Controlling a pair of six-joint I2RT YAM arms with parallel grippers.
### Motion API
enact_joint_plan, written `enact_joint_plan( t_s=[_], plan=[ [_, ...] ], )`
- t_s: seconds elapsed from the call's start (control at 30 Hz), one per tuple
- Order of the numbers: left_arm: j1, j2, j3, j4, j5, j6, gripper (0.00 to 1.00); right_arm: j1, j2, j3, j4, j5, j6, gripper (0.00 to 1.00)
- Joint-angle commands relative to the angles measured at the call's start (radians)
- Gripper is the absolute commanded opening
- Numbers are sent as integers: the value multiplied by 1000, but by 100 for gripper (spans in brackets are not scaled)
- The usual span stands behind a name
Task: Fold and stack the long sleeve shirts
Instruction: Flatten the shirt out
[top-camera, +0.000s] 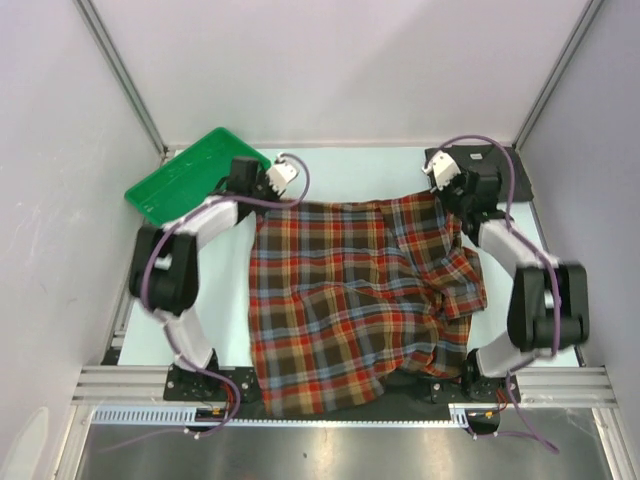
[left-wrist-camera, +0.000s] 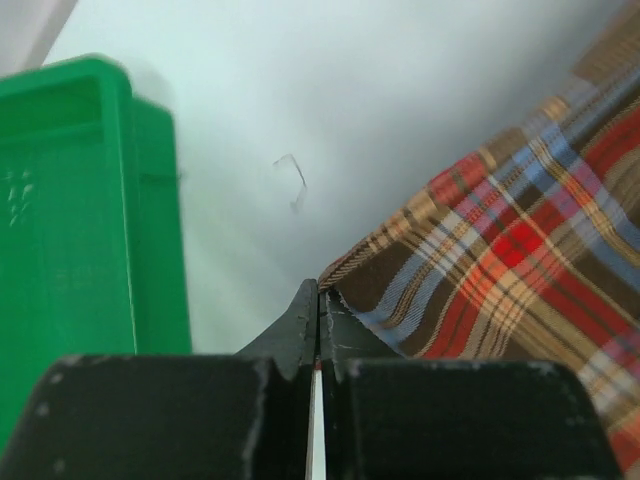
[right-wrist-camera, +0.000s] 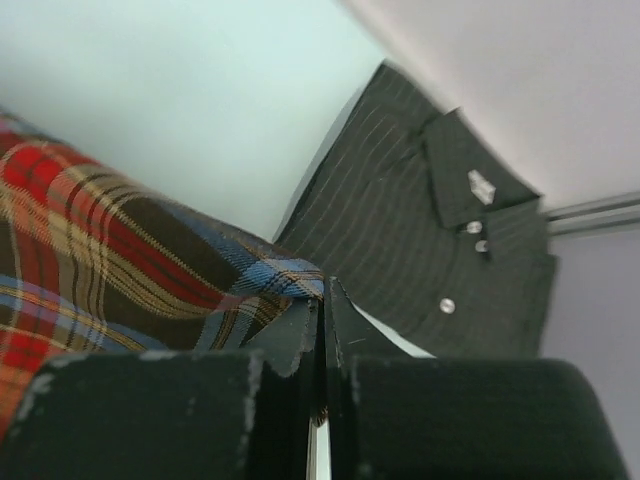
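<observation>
The red, brown and navy plaid shirt (top-camera: 350, 290) lies spread across the middle of the table, its lower right side rumpled. At its far left corner my left gripper (top-camera: 258, 205) is shut on the cloth; the left wrist view shows the jaws (left-wrist-camera: 318, 290) pressed together with the plaid hem (left-wrist-camera: 500, 260) at their tip. My right gripper (top-camera: 441, 196) is shut on the far right corner, and in the right wrist view a fold of plaid (right-wrist-camera: 100, 230) runs into the closed jaws (right-wrist-camera: 325, 290). The dark charcoal shirt (top-camera: 500, 160) lies folded at the back right, collar and buttons (right-wrist-camera: 420, 240) showing.
A green plastic tray (top-camera: 180, 180) sits tilted at the back left, close to the left gripper (left-wrist-camera: 70, 220). White walls close in the table on three sides. The plaid shirt's near hem lies between the arm bases at the front edge.
</observation>
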Motion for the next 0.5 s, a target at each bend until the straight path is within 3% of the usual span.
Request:
enact_joint_plan(
  t_s=[0.0, 0.23, 0.27, 0.33, 0.37, 0.47],
  plan=[
    [18, 232, 275, 39, -8, 14, 0, 3, 218, 122, 148, 67, -37, 0],
    [21, 503, 702, -220, 49, 8, 5, -18, 432, 327, 81, 93, -24, 2],
    [16, 523, 781, -242, 51, 6, 11, -24, 458, 420, 5, 106, -14, 8],
    [7, 570, 872, -339, 54, 2, 22, -36, 499, 522, -155, 108, 25, 32],
    [7, 575, 953, -378, 51, -11, 37, -70, 503, 597, -203, 99, 44, 48],
    [19, 507, 1000, -493, 63, -58, 55, -121, 480, 720, -460, 36, 85, 72]
  ],
)
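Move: Both hands already pinch the plaid shirt's two far corners. The left hand's laying spot on the bare table lies about 12 cm ahead and 2 cm right, some 6 below; the green tray's middle is roughly 8 cm ahead and 15 to its left. The right hand's spot is about 9 cm ahead, 1 cm left and 13 down, beside the folded dark shirt, whose middle is some 11 cm ahead and 10 right. Both hands still pinch the shirt's far corners and haul them away from the bases, then let go as the fingers open about halfway near the end. The left goes roughly 14 cm forward, past the green tray's inner side, dipping 3 cm and rising again; the right sinks some 8 cm while going forward about 11, rises 3 again and tips down 10 degrees. ##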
